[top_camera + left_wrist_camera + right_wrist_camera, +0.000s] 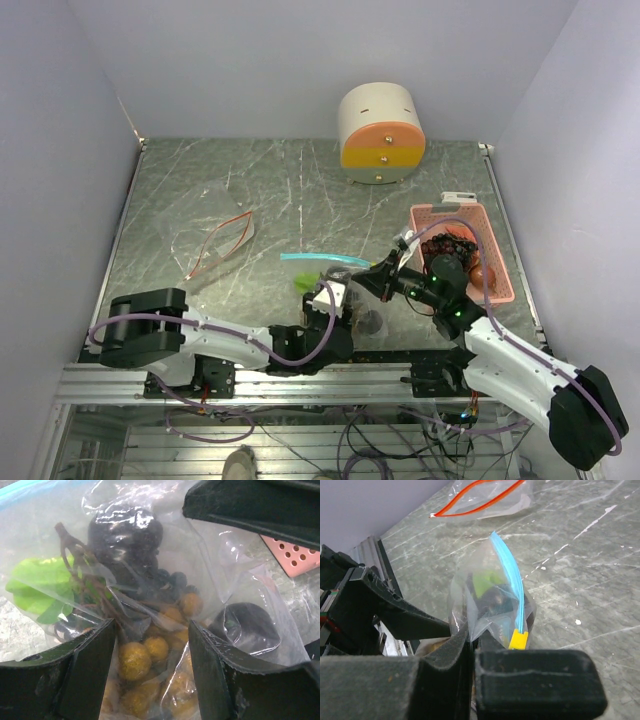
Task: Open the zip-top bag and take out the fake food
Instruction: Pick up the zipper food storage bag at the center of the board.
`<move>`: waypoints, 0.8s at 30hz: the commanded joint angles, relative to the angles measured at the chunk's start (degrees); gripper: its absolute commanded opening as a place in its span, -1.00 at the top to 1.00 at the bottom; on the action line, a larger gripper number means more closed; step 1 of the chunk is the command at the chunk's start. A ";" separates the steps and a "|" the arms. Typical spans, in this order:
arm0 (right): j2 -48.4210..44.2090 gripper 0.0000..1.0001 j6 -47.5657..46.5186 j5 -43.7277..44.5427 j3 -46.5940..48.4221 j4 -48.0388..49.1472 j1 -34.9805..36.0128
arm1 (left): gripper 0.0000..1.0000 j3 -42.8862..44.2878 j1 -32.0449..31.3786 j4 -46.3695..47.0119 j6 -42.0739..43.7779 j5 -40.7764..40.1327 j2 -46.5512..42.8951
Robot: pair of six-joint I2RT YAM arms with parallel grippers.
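The clear zip-top bag (322,270) with a blue zip strip (510,580) and a yellow slider (518,639) lies near the table's front edge. Fake food fills it: a dark purple grape bunch (125,540), a tan grape bunch (135,660) and a green piece (35,580). My left gripper (152,630) stands wide around the bag's lower part, with both fingers against the film and the tan grapes between them. My right gripper (472,645) is shut on the bag's clear film just beside the slider. In the top view both grippers (345,305) (378,277) meet at the bag.
A pink perforated basket (440,210) at the right holds dark grapes (450,245) and a reddish fruit (482,272). An empty bag with a red zip (222,240) lies to the left. A cream and orange cylinder (380,130) stands at the back.
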 commanded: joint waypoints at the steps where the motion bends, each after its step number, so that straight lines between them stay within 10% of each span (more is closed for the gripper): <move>1: -0.37 1.00 0.21 2.87 -0.50 1.20 0.61 | -0.39 -1.19 -1.02 2.25 -5.47 -3.38 0.84; 7: -1.66 0.82 0.38 5.46 -0.51 0.14 0.62 | -0.37 -4.54 -1.02 6.50 -8.40 -0.80 2.71; 18: -0.16 -0.28 3.65 14.56 -1.03 2.37 0.61 | -0.33 -9.65 -2.88 12.76 -16.12 -2.00 7.14; 24: 6.08 -0.37 4.89 14.86 -0.14 5.48 0.66 | -0.34 -7.11 -4.25 10.93 -14.60 -3.31 7.97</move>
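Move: My right hand pinches the bag's top edge, with the yellow slider of the blue zip about 3 cm ahead of it and 1 cm to its right. The bag's middle is some 4 cm back, 4 cm left and 6 cm lower; the pink basket is 24 cm right and 5 cm ahead. From my left hand, the golden fruit is 2 cm ahead, 1 cm right and 3 cm down; the green fruit is roughly 9 cm left and 5 cm ahead. I open my right fingers wide and let go of the bag's top edge, easing that hand about 3.5 cm forward and slightly right while it turns clockwise, then dipping a little at the end. My left hand, its fingers still open around the golden fruit's side of the bag, sinks about 3 cm and rolls its left side down. ##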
